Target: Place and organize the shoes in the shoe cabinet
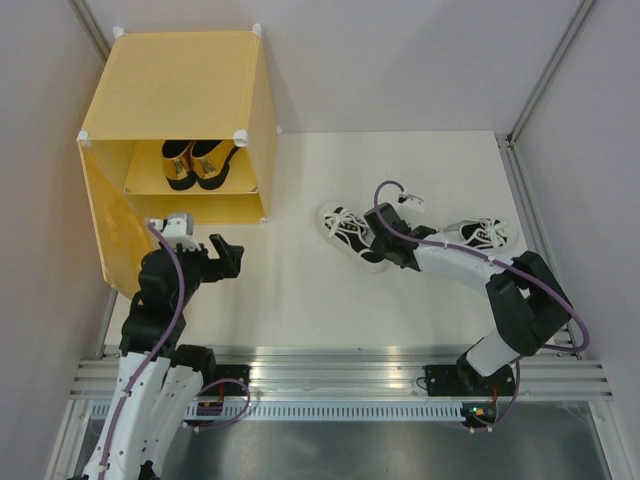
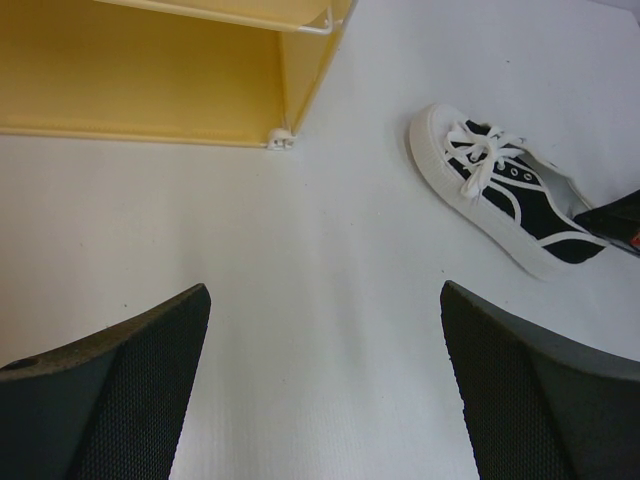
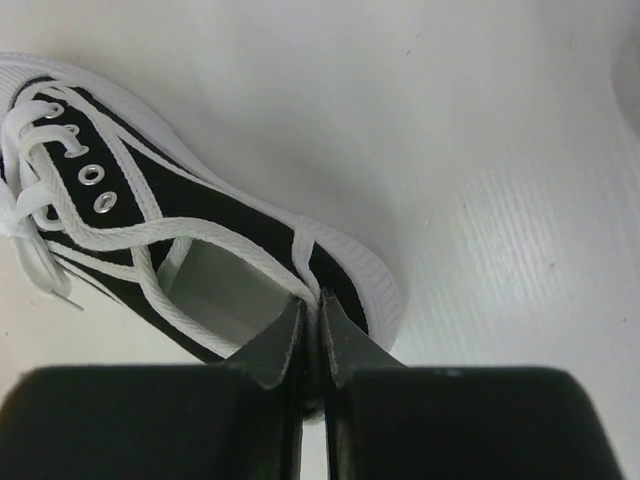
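Note:
Two gold loafers (image 1: 196, 162) stand side by side on the inner shelf of the yellow shoe cabinet (image 1: 170, 90), whose door (image 1: 105, 225) hangs open at the left. A black-and-white sneaker (image 1: 345, 232) (image 2: 500, 185) (image 3: 150, 215) lies on the table mid-way. My right gripper (image 1: 380, 248) (image 3: 312, 305) is shut on its heel wall, one finger inside the shoe and one outside. A second sneaker (image 1: 482, 234) lies to the right, partly behind the right arm. My left gripper (image 1: 228, 256) (image 2: 325, 295) hovers open and empty near the cabinet's front corner (image 2: 280, 138).
Grey walls close in the white table (image 1: 300, 300) on the left, back and right. A metal rail (image 1: 340, 375) runs along the near edge by the arm bases. The cabinet's lower compartment (image 2: 140, 80) faces the left gripper.

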You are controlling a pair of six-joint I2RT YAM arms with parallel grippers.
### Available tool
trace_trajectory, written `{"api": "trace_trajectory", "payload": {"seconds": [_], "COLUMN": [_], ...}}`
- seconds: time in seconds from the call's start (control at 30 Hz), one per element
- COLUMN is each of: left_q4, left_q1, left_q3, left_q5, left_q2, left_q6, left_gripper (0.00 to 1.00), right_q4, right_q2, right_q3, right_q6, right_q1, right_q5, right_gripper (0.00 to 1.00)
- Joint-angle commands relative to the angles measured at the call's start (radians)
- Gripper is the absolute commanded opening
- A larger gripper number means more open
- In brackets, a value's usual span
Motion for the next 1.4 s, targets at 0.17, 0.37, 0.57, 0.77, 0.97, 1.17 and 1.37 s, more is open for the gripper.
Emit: {"api": "trace_trajectory", "payload": {"seconds": [0.17,0.37,0.57,0.77,0.97,1.17,1.37], "left_q4": [0.033,-0.003,-0.066,-0.066,-0.066,-0.027,0.078], "left_q1": [-0.004,-0.004,-0.004,-0.022,-0.120,-0.394,-0.565], "left_q3": [-0.003,0.032,0.089,0.116,0.158,0.162,0.162], "left_q5": [0.001,0.060,0.169,0.226,0.141,-0.059,-0.168], "left_q2": [0.007,0.055,0.124,0.181,0.257,0.377,0.550], "left_q6": [-0.007,-0.053,-0.117,-0.205,-0.249,-0.333,-0.433], "left_gripper": [0.99,0.99,0.99,0.98,0.98,0.98,0.98], "right_q4": [-0.005,-0.006,0.020,0.015,0.018,0.031,0.035], "right_q2": [-0.023,0.048,0.080,0.056,0.028,0.011,-0.007], "right_q3": [0.010,0.066,0.109,0.123,0.083,0.048,0.054], "right_q6": [0.139,0.065,-0.041,-0.093,-0.117,-0.160,-0.220], "right_q1": [0.182,0.315,0.458,0.509,0.449,0.343,0.260], "right_q5": [-0.007,-0.096,-0.180,-0.130,-0.063,-0.083,-0.108], "right_gripper": [0.24,0.35,0.39,0.47,0.50,0.51,0.51]}}
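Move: Some 6 cm to the right hand's left and 5 cm ahead lies the middle of the white-and-black sneaker, about 3 cm lower, its heel edge already between the nearly shut fingertips. The second sneaker stands roughly 22 cm right, 5 cm ahead. From the empty left hand, the first sneaker is about 28 cm right, 15 cm ahead, 18 cm down; the cabinet's lower right front corner is some 20 cm ahead, 8 cm right, 21 cm down. Sweeping about 18 cm left and 14 back, the right hand turns counter-clockwise while its fingers open from the sneaker's heel to about half; it then doubles back some 7 cm forward and 7 right, rising slightly, the heel between the parted fingers. The wide-open left hand swings 14 cm right towards the sneaker, sinks 6 and tips down. ##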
